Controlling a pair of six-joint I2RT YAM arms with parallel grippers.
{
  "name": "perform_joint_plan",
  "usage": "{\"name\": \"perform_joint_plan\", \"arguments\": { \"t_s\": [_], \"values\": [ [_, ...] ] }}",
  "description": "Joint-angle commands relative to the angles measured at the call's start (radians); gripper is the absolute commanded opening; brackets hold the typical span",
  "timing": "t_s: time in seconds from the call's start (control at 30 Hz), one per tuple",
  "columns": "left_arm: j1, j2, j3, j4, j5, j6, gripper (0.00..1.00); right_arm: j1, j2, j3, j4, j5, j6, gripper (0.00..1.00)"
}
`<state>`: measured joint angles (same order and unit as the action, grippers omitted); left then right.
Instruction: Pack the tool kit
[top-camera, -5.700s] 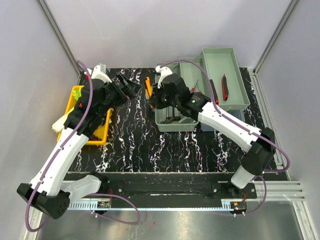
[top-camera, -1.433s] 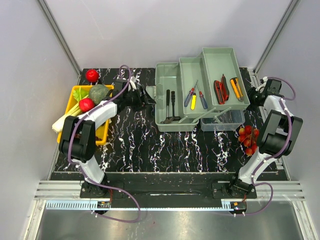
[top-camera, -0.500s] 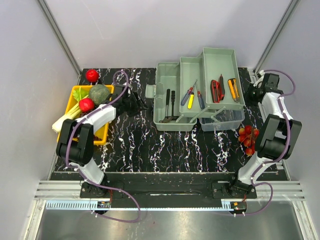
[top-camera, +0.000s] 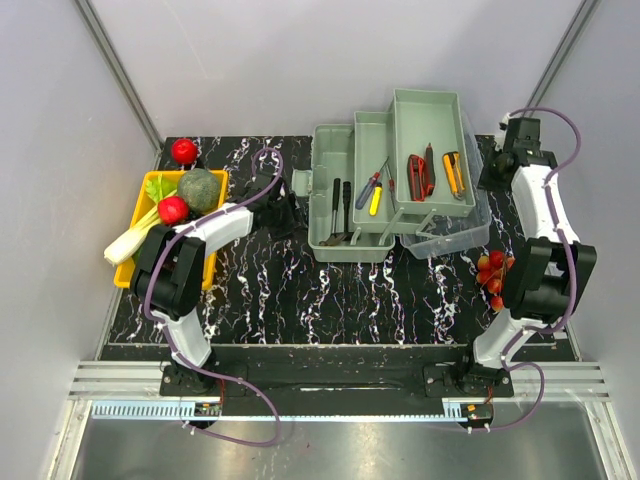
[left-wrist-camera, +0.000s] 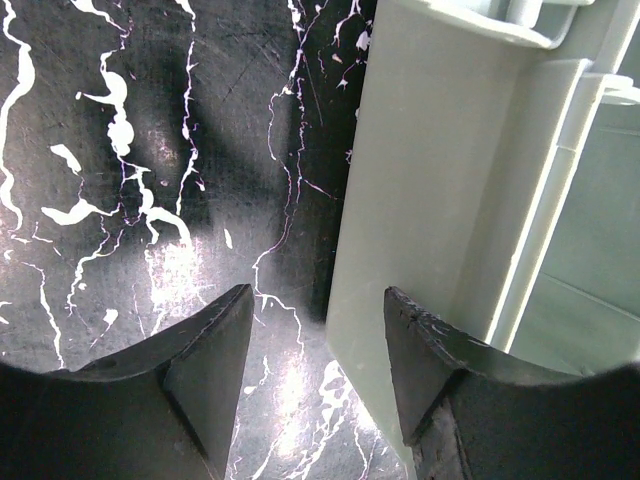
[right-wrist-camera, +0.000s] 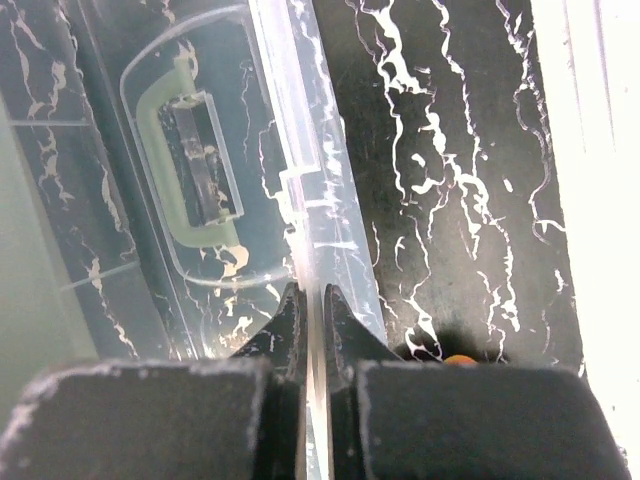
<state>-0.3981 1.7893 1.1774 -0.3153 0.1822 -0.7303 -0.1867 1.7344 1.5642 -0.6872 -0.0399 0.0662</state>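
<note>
The pale grey-green toolbox (top-camera: 333, 170) stands mid-table with its inner trays stacked stepwise. Red and yellow screwdrivers (top-camera: 372, 190) lie in the middle tray (top-camera: 372, 130). Red pliers (top-camera: 417, 177) and an orange cutter (top-camera: 452, 172) lie in the top tray (top-camera: 425, 110), and black tools (top-camera: 340, 205) rest in the base. My right gripper (top-camera: 493, 175) (right-wrist-camera: 311, 292) is shut on the edge of the clear lid (right-wrist-camera: 330, 200) (top-camera: 460, 238), which is lifted at a tilt. My left gripper (top-camera: 287, 210) (left-wrist-camera: 318, 293) is open against the box's left wall (left-wrist-camera: 420, 200), the wall's corner between the jaws.
A yellow tray (top-camera: 207, 268) holding vegetables and fruit sits at the left, with a red tomato (top-camera: 183, 150) behind it. A bunch of cherry tomatoes (top-camera: 495, 272) lies to the right of the toolbox by the right arm. Grey walls close in the table.
My right gripper has moved down and far right to the clear lid's edge, and the trays have swung left over the base. My left gripper has shifted right to the box's wall.
</note>
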Motion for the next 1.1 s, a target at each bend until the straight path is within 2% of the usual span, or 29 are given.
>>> {"name": "perform_joint_plan", "arguments": {
  "t_s": [0.0,0.3,0.77,1.07],
  "values": [
    [-0.021,0.004,0.051,0.016,0.008,0.008,0.59,0.036,-0.073,0.131,0.011,0.147,0.057,0.0],
    [-0.039,0.027,0.062,0.022,0.036,0.023,0.58,0.108,-0.058,0.256,-0.063,0.245,0.049,0.0],
    [-0.048,0.062,0.091,-0.001,0.007,0.039,0.58,0.315,0.053,0.396,-0.202,0.685,-0.002,0.0],
    [-0.054,0.073,0.094,-0.001,0.007,0.045,0.58,0.435,0.105,0.447,-0.23,0.906,-0.005,0.0]
  ]
}}
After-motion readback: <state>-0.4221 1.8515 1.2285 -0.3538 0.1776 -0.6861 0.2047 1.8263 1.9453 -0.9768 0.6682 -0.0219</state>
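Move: My right hand already pinches the right-hand rim of the clear lid, its middle about 8 cm to the left, 3 back and 7 below. The open box's bottom bin is some 29 cm left, 2 back and 11 lower; the top tray lies about 12 cm left and 6 ahead, a little below. From my left hand, low beside the box, the bin's middle is roughly 13 cm right, 7 ahead and about level, the latch 9 ahead and 2 right. I keep the lid rim shut between my right fingertips and swing it up about 10 cm, then increasingly left as well, some 5 cm in towards the box. The hand rolls some 35 degrees so its fingertips turn out to my right. My half-open left hand stays low at the bin's left wall as a brace, easing down and right about a centimetre. ##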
